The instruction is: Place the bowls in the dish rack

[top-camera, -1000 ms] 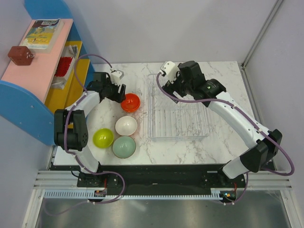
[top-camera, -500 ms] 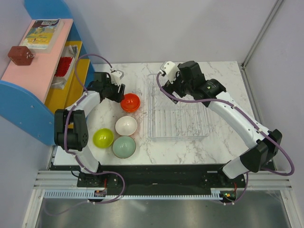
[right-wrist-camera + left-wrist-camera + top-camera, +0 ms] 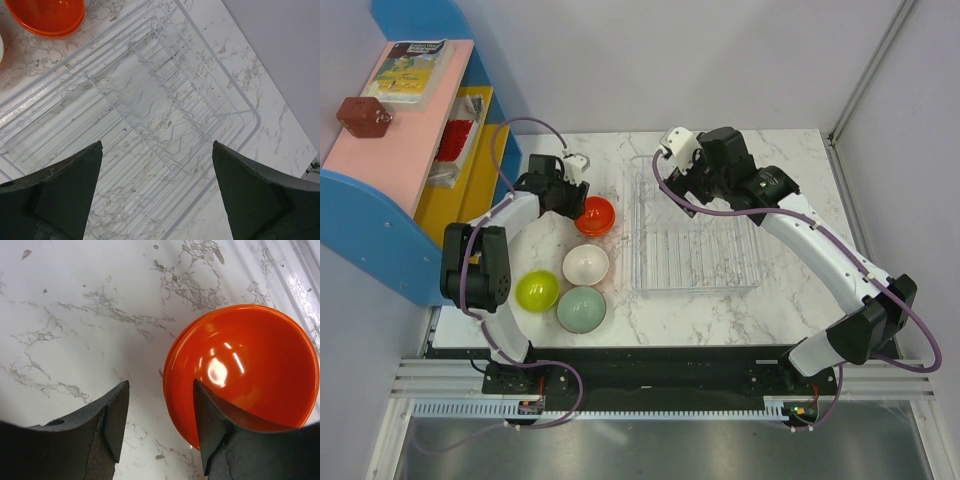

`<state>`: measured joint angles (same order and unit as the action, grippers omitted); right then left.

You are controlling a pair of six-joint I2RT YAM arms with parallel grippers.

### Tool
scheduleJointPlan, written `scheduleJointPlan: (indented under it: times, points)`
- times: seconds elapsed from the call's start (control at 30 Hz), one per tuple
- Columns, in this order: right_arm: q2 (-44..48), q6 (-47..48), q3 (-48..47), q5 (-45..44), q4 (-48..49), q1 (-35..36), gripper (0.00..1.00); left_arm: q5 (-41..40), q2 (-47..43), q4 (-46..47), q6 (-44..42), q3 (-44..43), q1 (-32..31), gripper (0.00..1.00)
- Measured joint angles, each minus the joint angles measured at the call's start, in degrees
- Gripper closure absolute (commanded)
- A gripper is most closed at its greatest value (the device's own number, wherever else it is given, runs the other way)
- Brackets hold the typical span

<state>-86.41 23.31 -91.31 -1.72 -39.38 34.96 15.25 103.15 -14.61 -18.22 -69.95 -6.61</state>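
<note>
A red-orange bowl (image 3: 594,214) (image 3: 250,370) sits left of the dish rack, and it looks nested in a second one of the same colour. My left gripper (image 3: 574,198) (image 3: 160,425) is open and straddles its left rim, one finger inside the bowl and the other over the marble. Nearer me lie a bowl that is white inside (image 3: 586,264), a lime-yellow bowl (image 3: 537,289) and a grey-green bowl (image 3: 581,309). The clear dish rack (image 3: 695,288) (image 3: 150,100) holds nothing. Above its far left part my right gripper (image 3: 676,180) (image 3: 157,200) hangs wide open.
A blue, pink and yellow shelf unit (image 3: 410,160) stands against the table's left edge, close behind my left arm. A book (image 3: 408,68) and a brown object (image 3: 363,116) lie on its top. Walls close the back and right sides.
My left gripper has shifted slightly right onto the red-orange bowl's rim and its jaws have narrowed. The right arm has barely moved.
</note>
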Motion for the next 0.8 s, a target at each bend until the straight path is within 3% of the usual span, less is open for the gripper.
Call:
scheduleJointPlan:
  times: [0.33,0.47,0.6,0.8]
  points:
    - [0.0,-0.1,0.0,0.4,0.0,-0.3,0.02,-0.4,0.4,0.0,0.0,0.0,-2.0,0.69]
    - [0.0,-0.2,0.0,0.4,0.0,-0.5,0.02,-1.4,0.4,0.0,0.0,0.0,-2.1,0.75]
    - [0.0,-0.2,0.0,0.5,0.0,-0.6,0.02,-2.2,0.4,0.1,0.0,0.0,-2.1,0.91]
    - [0.0,-0.2,0.0,0.6,0.0,-0.6,0.02,-2.3,-0.1,0.0,0.0,0.0,-2.1,0.97]
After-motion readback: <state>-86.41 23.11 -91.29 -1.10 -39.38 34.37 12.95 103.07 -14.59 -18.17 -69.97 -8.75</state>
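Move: The orange bowl's middle lies about 6 cm to the right of the left hand and 2 cm back, some 3 cm below. Its left rim is already between the open fingers. The white bowl stands about 13 cm back and 4 cm to the right, and the dish rack's middle is some 30 cm to the right and 3 cm back. From the right hand the orange bowl is about 27 cm left, 8 cm ahead and 23 cm below. Shut the left gripper on the left rim of the orange bowl, one finger inside the wall and the other outside, going from over half open to nearly closed until the rim is pinched. While closing, ease the hand about 1.5 cm to the right, towards the bowl's middle, then about half a centimetre back left, keeping the wrist's tilt and staying level without lifting. ##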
